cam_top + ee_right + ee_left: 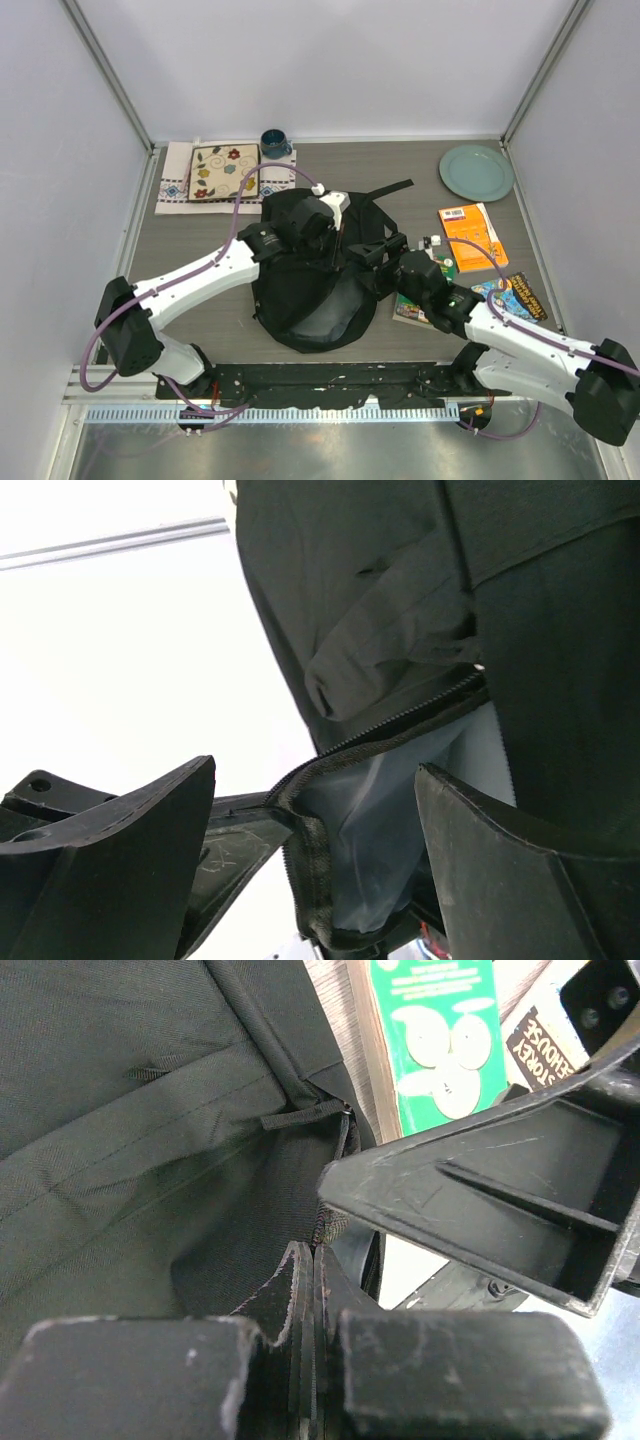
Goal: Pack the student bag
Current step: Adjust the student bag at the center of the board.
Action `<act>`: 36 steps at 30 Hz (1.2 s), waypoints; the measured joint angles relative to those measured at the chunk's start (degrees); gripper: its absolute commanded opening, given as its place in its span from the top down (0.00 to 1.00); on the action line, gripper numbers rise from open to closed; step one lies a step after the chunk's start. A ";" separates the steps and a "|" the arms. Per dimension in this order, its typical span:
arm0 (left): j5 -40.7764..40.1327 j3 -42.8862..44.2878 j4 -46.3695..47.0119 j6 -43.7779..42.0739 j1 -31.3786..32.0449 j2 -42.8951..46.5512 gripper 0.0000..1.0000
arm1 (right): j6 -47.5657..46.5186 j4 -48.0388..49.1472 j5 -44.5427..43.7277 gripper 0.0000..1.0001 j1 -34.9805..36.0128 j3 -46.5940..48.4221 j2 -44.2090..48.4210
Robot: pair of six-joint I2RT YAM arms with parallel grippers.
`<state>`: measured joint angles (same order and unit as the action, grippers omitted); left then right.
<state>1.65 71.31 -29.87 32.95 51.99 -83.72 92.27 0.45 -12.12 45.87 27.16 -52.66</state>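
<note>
The student bag (310,300) is a black backpack lying in the middle of the table, with one strap reaching toward the back right. My left gripper (338,243) is over the bag's upper part. In the left wrist view the left gripper (315,1252) is shut, with the zip edge of the bag (150,1160) pinched at its tips. My right gripper (380,252) comes in from the right. In the right wrist view the right gripper (315,770) stands open, and the bag's zip edge and pale grey lining (370,820) lie between its fingers.
An orange book (470,225), a green book (440,268) and a colourful book (518,296) lie right of the bag. A teal plate (476,172) sits at the back right. A dark mug (275,143) and a floral tile (224,172) on a cloth are at the back left.
</note>
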 measured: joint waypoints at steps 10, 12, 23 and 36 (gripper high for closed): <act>1.62 -2.01 1.44 -0.55 0.00 2.34 0.63 | 3.54 9.46 4.72 0.89 -1.75 -2.54 -5.11; 1.79 -3.21 1.97 -0.61 0.00 3.85 0.54 | 3.72 10.12 4.81 0.93 -1.88 -3.58 -5.11; 4.98 -12.41 1.70 -5.20 0.00 15.04 0.11 | 3.21 11.17 4.76 1.00 -2.47 -4.74 -5.09; 6.54 -18.75 -1.05 -10.60 2.27 15.69 0.20 | 2.47 11.56 4.81 1.00 -2.49 -4.74 -5.09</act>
<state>8.19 52.56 -30.92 22.35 54.26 -68.03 94.74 12.01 -7.31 43.38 22.41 -57.76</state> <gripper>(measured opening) 0.860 0.062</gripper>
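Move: The bag's zipped rim is still pinched between the left fingers. The piece of rim free for the right hand lies about 1 cm ahead, 1 cm left and 2 below the open right fingers, roughly 3 cm to the left hand's right and level with it. For the left hand, the rim's nearer stretch is some 11 cm back, 7 left and 13 below. The coin book sits about 14 cm right, 6 back and 15 below the right hand. The raised zip rim changes hands: the right fingers ease about 2 cm down around it and close to pinch it beside the left grip, then hold still. The left fingers open wide and let go, drawing back roughly 8 cm and 6 cm left over the bag, first rising slightly, then sinking towards the rim's nearer stretch, with a turn of some 15 degrees clockwise. ##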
